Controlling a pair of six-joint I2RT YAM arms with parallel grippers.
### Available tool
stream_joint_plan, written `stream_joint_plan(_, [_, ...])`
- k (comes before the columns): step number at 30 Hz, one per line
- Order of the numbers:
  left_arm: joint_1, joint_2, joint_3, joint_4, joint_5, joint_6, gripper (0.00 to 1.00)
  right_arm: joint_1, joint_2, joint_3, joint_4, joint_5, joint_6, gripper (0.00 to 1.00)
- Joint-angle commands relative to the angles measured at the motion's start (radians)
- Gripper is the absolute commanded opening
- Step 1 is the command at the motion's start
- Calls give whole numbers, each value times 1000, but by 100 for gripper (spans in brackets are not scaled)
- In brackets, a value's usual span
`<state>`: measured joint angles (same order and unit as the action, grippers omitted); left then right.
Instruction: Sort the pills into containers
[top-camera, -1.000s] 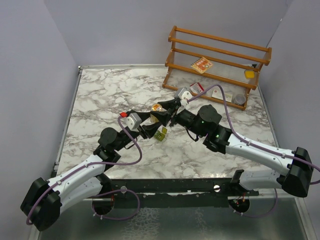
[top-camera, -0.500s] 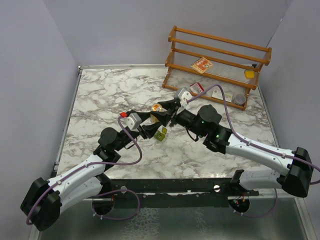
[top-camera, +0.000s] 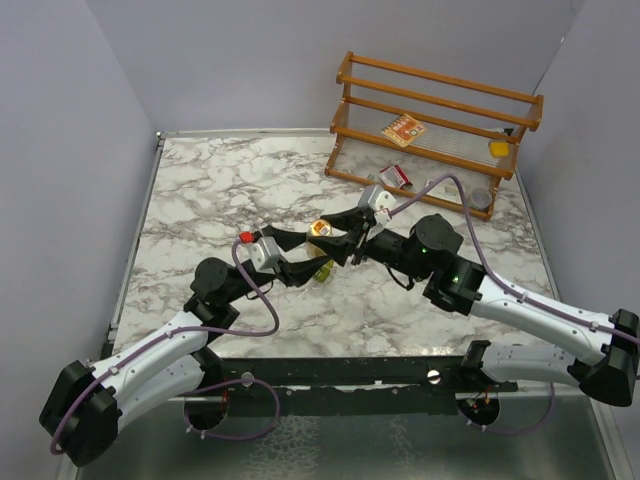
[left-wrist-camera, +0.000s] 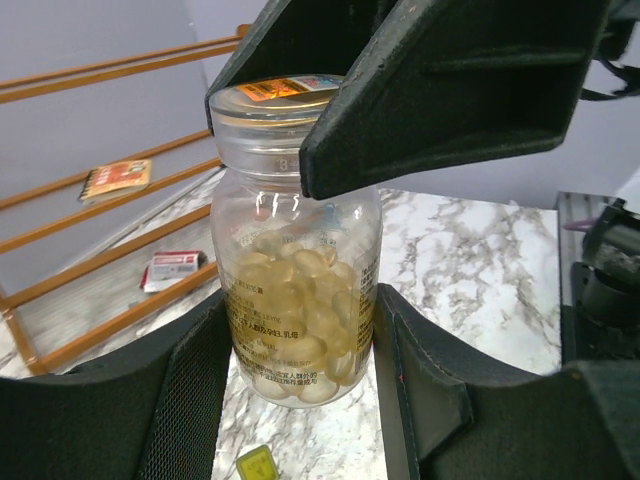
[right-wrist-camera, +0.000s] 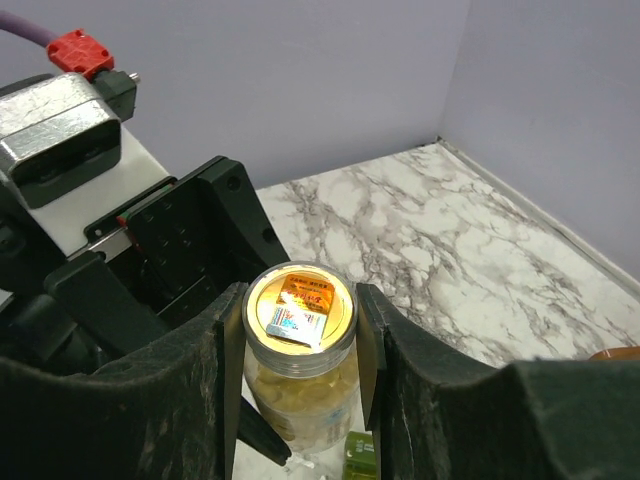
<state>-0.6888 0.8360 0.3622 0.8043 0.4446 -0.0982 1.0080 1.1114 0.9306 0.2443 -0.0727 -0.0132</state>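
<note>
A clear bottle (left-wrist-camera: 297, 290) full of pale yellow pills (left-wrist-camera: 300, 320) hangs upright above the marble table (top-camera: 200, 190). My left gripper (left-wrist-camera: 300, 345) is shut on the bottle's lower body, one finger on each side. My right gripper (right-wrist-camera: 300, 335) comes from the opposite side and is shut on the gold-labelled cap (right-wrist-camera: 300, 305). In the top view the bottle (top-camera: 322, 232) sits between the two grippers near the table's middle. The olive-green pill box (top-camera: 322, 270) lies on the table just below it, and part of the pill box (right-wrist-camera: 362, 455) shows beneath the bottle.
A wooden rack (top-camera: 430, 120) stands at the back right, holding a red-and-white carton (top-camera: 404, 130) and a flat yellow block (top-camera: 498, 148). Another carton (top-camera: 394, 176) and a small grey round object (top-camera: 480, 198) lie under it. Purple-grey walls close in the table.
Both grippers have carried the bottle a little toward the near edge and to the right. The right wrist shifted right. Both grips are unchanged, and the pill box stayed put.
</note>
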Motion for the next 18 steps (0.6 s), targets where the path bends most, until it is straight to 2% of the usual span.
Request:
stream_joint_plan(1, [-8, -9, 24, 38, 263, 3, 0, -6, -48, 29, -38, -74, 14, 1])
stream_joint_plan(12, [-8, -24, 55, 75, 556, -61, 0, -5, -106, 44, -140, -234, -3, 1])
stream_joint_plan(18, [-11, -47, 68, 89, 640, -79, 0, -5, -163, 50, -205, -325, -48, 1])
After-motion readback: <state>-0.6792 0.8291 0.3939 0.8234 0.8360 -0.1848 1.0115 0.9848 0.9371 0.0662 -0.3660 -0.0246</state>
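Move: My left hand already grips the pill bottle's body, with the lid some 5 cm straight above its fingers. My right hand already has that lid between its pads, the body about 5 cm below. From the left hand, the green pill container lies on the table about 5 cm ahead, level sideways and roughly 26 cm below; from the right hand it is also 5 cm ahead, level sideways, about 31 cm below. With my right fingers still closed round the lid and my left still gripping the body, I turn the two against each other: the right hand about 15 degrees counter-clockwise, the left some 20 degrees clockwise. Meanwhile both hands carry the bottle back together about 6.5 cm towards my bases, away from the green container, at nearly the same height. ##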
